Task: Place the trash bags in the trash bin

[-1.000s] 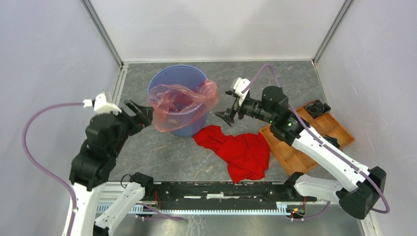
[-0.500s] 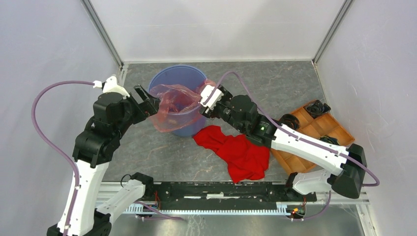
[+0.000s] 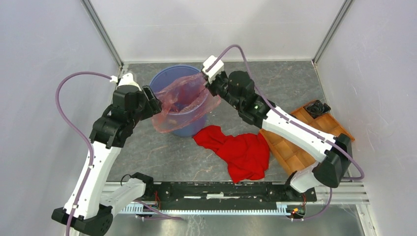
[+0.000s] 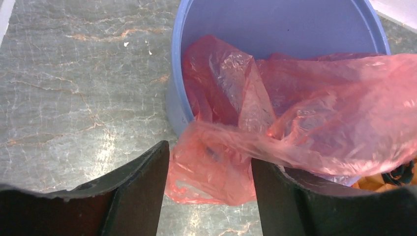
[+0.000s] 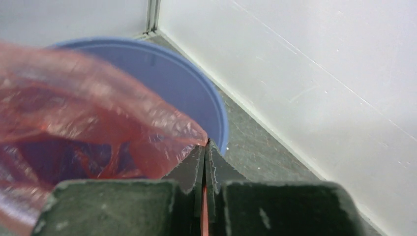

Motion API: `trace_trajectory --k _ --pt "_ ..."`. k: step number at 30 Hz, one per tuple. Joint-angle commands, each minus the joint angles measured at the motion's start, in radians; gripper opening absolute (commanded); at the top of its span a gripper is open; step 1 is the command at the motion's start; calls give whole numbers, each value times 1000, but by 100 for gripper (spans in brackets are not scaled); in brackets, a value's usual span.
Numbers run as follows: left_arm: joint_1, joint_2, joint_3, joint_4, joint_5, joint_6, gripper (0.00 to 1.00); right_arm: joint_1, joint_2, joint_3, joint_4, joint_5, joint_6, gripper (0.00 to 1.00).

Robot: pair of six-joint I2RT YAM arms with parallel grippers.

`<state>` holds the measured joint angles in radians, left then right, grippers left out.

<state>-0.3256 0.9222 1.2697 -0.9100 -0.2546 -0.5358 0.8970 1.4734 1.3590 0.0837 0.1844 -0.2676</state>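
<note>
The blue trash bin (image 3: 169, 74) stands at the back of the table. A translucent red trash bag (image 3: 183, 101) is draped over its mouth and hangs down its front wall. My right gripper (image 3: 205, 84) is shut on the bag's right top edge, above the bin's far right rim; in the right wrist view a strip of red film runs between the closed fingertips (image 5: 206, 146) beside the bin rim (image 5: 216, 113). My left gripper (image 4: 210, 156) is open at the bin's left side, with a hanging fold of the bag (image 4: 216, 167) between its jaws but not pinched.
An opaque red cloth (image 3: 241, 150) lies on the table in front of the bin. An orange-brown compartment tray (image 3: 305, 142) with dark items sits at the right. White enclosure walls (image 3: 221, 29) stand close behind the bin and at both sides.
My right gripper has swung left to the bag's right edge, shut on it and pulled it up and back. My left gripper has moved down to the bag's left side.
</note>
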Motion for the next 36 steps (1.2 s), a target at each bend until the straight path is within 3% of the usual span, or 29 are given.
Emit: trace_trajectory --k 1,6,13,20,25,31,36 --pt "12 12 15 87 -6 69 64 -94 51 119 -13 -181 147 0" --pt "14 22 37 99 -45 85 39 -162 120 184 -6 -340 230 0" --pt "18 82 85 114 -130 117 12 -184 209 285 -15 -359 236 0" --pt "46 180 129 160 -237 118 11 -215 342 399 -27 -301 224 0" --pt "156 281 160 201 -120 95 13 -235 413 462 3 -317 248 0" --pt "359 371 148 273 173 30 8 -262 472 490 35 -351 304 1" --pt "406 388 123 358 312 -15 8 -269 503 497 65 -393 328 6"
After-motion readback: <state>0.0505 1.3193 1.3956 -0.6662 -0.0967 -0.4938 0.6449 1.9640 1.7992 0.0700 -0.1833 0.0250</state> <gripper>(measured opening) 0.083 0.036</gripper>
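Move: The left hand's open fingers straddle the trash bag's loose left edge, which lies about 1 cm ahead and 2 cm below. The trash bin's middle is some 12 cm ahead of that hand, 8 cm to its right and 17 cm down. The right hand already pinches the bag's other side; from it the bin is about 4 cm ahead, 12 cm left and 22 cm below, and the red cloth 18 cm back, 13 cm right and 35 cm down. Forward with both hands, pulling the bag's mouth out over the bin: the left first shuts on the bag's left edge while easing ahead, then draws it about 13 cm forward and 8 cm left, turning slightly counter-clockwise. The right keeps its pinch and goes some 13 cm forward and a little left towards the far right of the rim, sinking 5 cm late on and tipping its fingers down. ##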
